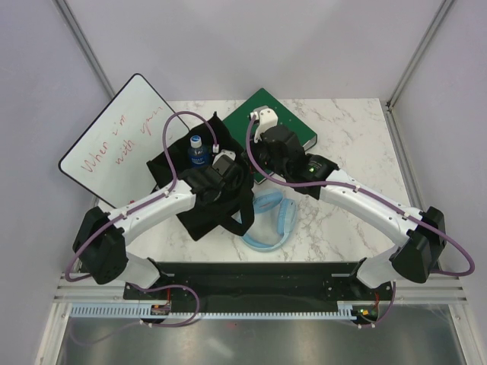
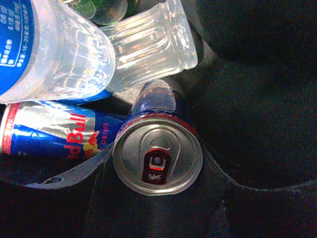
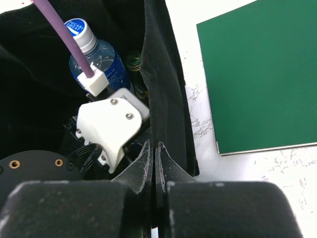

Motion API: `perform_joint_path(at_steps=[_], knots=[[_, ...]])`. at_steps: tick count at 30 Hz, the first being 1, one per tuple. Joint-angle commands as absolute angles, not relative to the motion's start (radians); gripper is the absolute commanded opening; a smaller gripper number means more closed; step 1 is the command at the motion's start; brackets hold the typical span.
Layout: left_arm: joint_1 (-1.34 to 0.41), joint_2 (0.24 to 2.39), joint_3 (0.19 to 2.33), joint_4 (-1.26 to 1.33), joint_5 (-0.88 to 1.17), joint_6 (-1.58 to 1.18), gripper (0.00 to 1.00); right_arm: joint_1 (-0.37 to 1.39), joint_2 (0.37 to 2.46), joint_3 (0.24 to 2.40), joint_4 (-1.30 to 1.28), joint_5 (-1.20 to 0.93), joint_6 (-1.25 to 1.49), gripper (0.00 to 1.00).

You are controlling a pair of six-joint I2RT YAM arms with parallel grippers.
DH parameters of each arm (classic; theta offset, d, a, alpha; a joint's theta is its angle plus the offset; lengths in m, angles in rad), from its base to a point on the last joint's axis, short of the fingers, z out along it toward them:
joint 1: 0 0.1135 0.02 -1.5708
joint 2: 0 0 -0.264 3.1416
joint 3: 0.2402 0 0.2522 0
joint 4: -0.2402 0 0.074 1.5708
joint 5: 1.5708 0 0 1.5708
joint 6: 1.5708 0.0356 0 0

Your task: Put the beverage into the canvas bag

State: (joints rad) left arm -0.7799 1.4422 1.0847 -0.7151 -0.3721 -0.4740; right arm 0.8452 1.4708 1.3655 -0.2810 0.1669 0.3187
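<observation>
The black canvas bag (image 1: pixel 204 219) lies open left of centre. Inside it, the left wrist view looks down on the silver top of a Red Bull can, the beverage (image 2: pixel 157 158), leaning among other drinks on the bag's dark fabric (image 2: pixel 257 104). My left gripper (image 1: pixel 218 176) reaches into the bag. Its fingers are hidden, but it holds the can. My right gripper (image 3: pixel 154 148) is shut on the bag's right rim (image 3: pixel 163 74), holding the fabric up.
Also in the bag are a second Red Bull can (image 2: pixel 49 133) on its side, a blue-capped clear bottle (image 3: pixel 91 54), another clear bottle (image 2: pixel 148 44) and a green bottle (image 3: pixel 134 67). A green binder (image 1: pixel 289 125) lies behind, a whiteboard (image 1: pixel 122 141) left, light-blue headphones (image 1: pixel 270 224) in front.
</observation>
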Motion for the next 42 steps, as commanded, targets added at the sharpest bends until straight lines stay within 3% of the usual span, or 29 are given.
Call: perform_joint_path(at_steps=[1,12,21,26,42], knots=[[-0.787,1.483,1.078,-0.703,-0.359,-0.522,0.11,0.844,1.430,1.364,-0.186,0.181,0.321,0.00],[-0.787,1.417,1.098,-0.724,-0.331,-0.528,0.46,0.844,1.428,1.362,-0.178,0.175,0.316,0.00],[-0.787,1.341,1.204,-0.831,-0.327,-0.538,0.63,0.842,1.433,1.353,-0.178,0.181,0.316,0.00],[-0.787,1.278,1.262,-0.854,-0.305,-0.535,0.84,0.844,1.431,1.347,-0.179,0.181,0.321,0.00],[-0.785,1.134,1.540,-0.887,-0.367,-0.399,0.88,0.842,1.431,1.351,-0.189,0.163,0.334,0.03]])
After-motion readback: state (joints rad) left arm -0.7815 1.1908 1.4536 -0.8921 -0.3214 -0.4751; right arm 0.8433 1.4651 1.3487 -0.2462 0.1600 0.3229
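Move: Down inside the canvas bag, the left hand already has the can between its fingers, the can's middle about 2 cm below the hand point. The water bottle leans some 7 cm ahead and 6 cm to its left, a little higher. The Red Bull can lies about 6 cm left and 1 cm ahead, slightly lower, and a clear ribbed bottle end is about 6 cm ahead. From the right hand, the can is roughly 8 cm back, 9 cm left and 18 cm down. Letting go of the can inside the bag, the left hand first eases back about 1 cm, then spreads its fingers wide as it starts up. It climbs nearly straight by some 19 cm away from the can, rolling its left side down and tilting the fingertips up and forward, some 25 degrees in all. The right hand stays put, still pinching the bag's side wall. ##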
